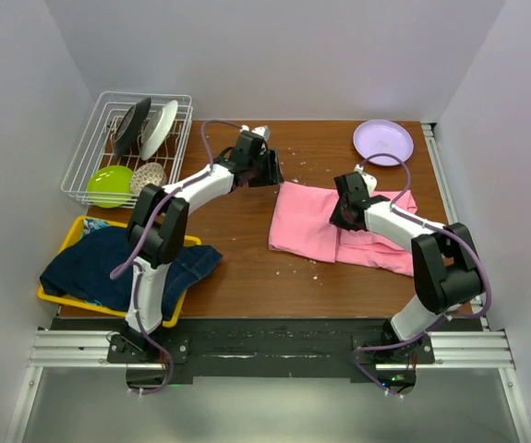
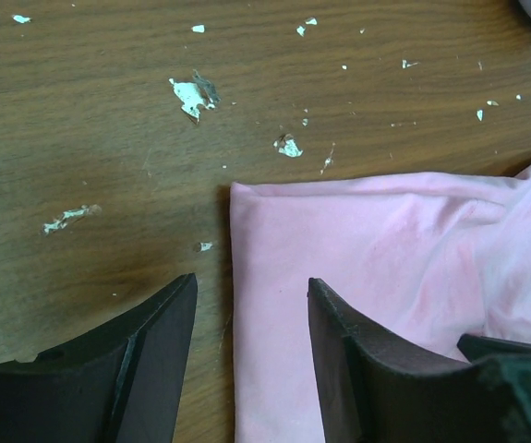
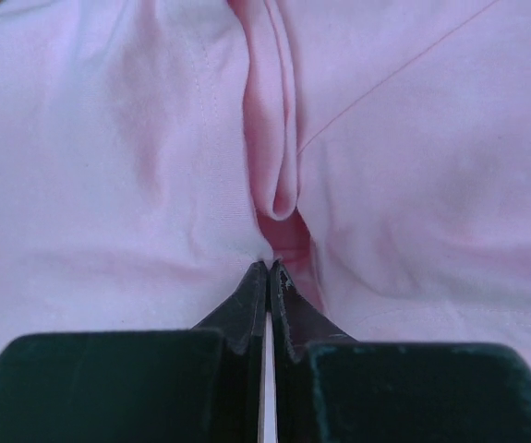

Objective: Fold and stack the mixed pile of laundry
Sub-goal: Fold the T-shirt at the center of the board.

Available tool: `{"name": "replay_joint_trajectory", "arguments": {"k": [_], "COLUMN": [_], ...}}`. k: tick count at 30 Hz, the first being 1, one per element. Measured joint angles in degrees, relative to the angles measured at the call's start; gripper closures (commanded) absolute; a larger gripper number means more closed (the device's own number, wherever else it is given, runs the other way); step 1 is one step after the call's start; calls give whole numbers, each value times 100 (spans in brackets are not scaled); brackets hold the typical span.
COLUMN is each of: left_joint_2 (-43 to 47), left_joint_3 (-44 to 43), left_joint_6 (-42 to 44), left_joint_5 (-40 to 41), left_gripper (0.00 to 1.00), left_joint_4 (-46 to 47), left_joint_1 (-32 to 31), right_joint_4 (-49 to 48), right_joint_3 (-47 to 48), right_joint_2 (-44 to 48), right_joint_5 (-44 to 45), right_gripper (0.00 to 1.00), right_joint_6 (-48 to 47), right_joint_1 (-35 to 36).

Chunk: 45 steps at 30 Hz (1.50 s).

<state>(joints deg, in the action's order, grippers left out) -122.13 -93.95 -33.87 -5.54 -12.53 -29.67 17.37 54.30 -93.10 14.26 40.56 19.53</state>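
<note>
The pink T-shirt (image 1: 307,226) lies partly folded on the wooden table, right of centre. My left gripper (image 1: 272,173) hovers open at the shirt's far left corner. In the left wrist view the shirt's left edge (image 2: 385,268) runs between the spread fingers of the left gripper (image 2: 251,281). My right gripper (image 1: 343,214) sits over the middle of the shirt. In the right wrist view the right gripper (image 3: 270,265) is shut, pinching a raised fold of the pink cloth (image 3: 108,138). A dark blue denim jacket (image 1: 117,263) lies at the left, with a turquoise patterned cloth (image 1: 94,224) behind it.
The denim jacket rests on a yellow tray (image 1: 71,233) at the table's front left. A white wire dish rack (image 1: 85,138) with plates and a green bowl (image 1: 110,185) stands at the back left. A purple plate (image 1: 383,141) is at the back right. White flecks (image 2: 191,92) dot the wood.
</note>
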Motion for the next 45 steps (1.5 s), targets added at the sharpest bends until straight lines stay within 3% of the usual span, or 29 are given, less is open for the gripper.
{"name": "replay_joint_trajectory", "arguments": {"k": [5,6,13,16,20,28,45], "left_joint_2": [-2,-7,-382,-531,-699,-922,-966], "left_joint_3": [0,-7,-319,-352,-420,-573,-426], "left_joint_6": [2,4,164,221,315,374,350], "left_joint_5": [0,0,-48,-118,-223,-463,-647], "left_gripper": [44,44,44,45,46,46,47], "left_joint_4": [-4,-9,-42,-44,-37,109,485], "left_joint_1": [20,20,46,96,190,256,258], "right_joint_4": [22,20,92,221,280,149,-313], "right_joint_3": [66,66,59,76,415,1268,1362], "right_joint_2": [0,-13,63,378,527,-439,-833], "right_joint_5": [153,153,122,129,177,278,-223], "right_gripper": [100,91,61,55,54,55,59], "right_joint_6": [-83,-90,-157,-214,-297,-520,-570], "right_joint_1": [-4,-4,-9,-11,-39,-492,-796]}}
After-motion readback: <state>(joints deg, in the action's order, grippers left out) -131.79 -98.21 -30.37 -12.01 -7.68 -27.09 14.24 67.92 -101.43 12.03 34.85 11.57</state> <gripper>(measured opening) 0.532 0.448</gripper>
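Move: The T-shirt's far left corner lies about 4 cm ahead of the left hand, 2 cm to its right and 5 cm below; its near left corner is some 12 cm back and 1 cm to the left. The right hand, shut on the folded edge, has that edge's far end about 11 cm ahead, 2 cm right and 2 cm below it. The purple plate stands roughly 22 cm ahead of the right hand and 14 cm to its right. The T-shirt's folded edge is let go as the right fingers open to just under half; that hand lifts about 6 cm, swings some 8 cm forward and a little right over the cloth, then dips part-way towards the edge's far end. The left hand, its fingers staying half open, sinks about 5 cm and eases slightly forward to the far left corner, without closing. ##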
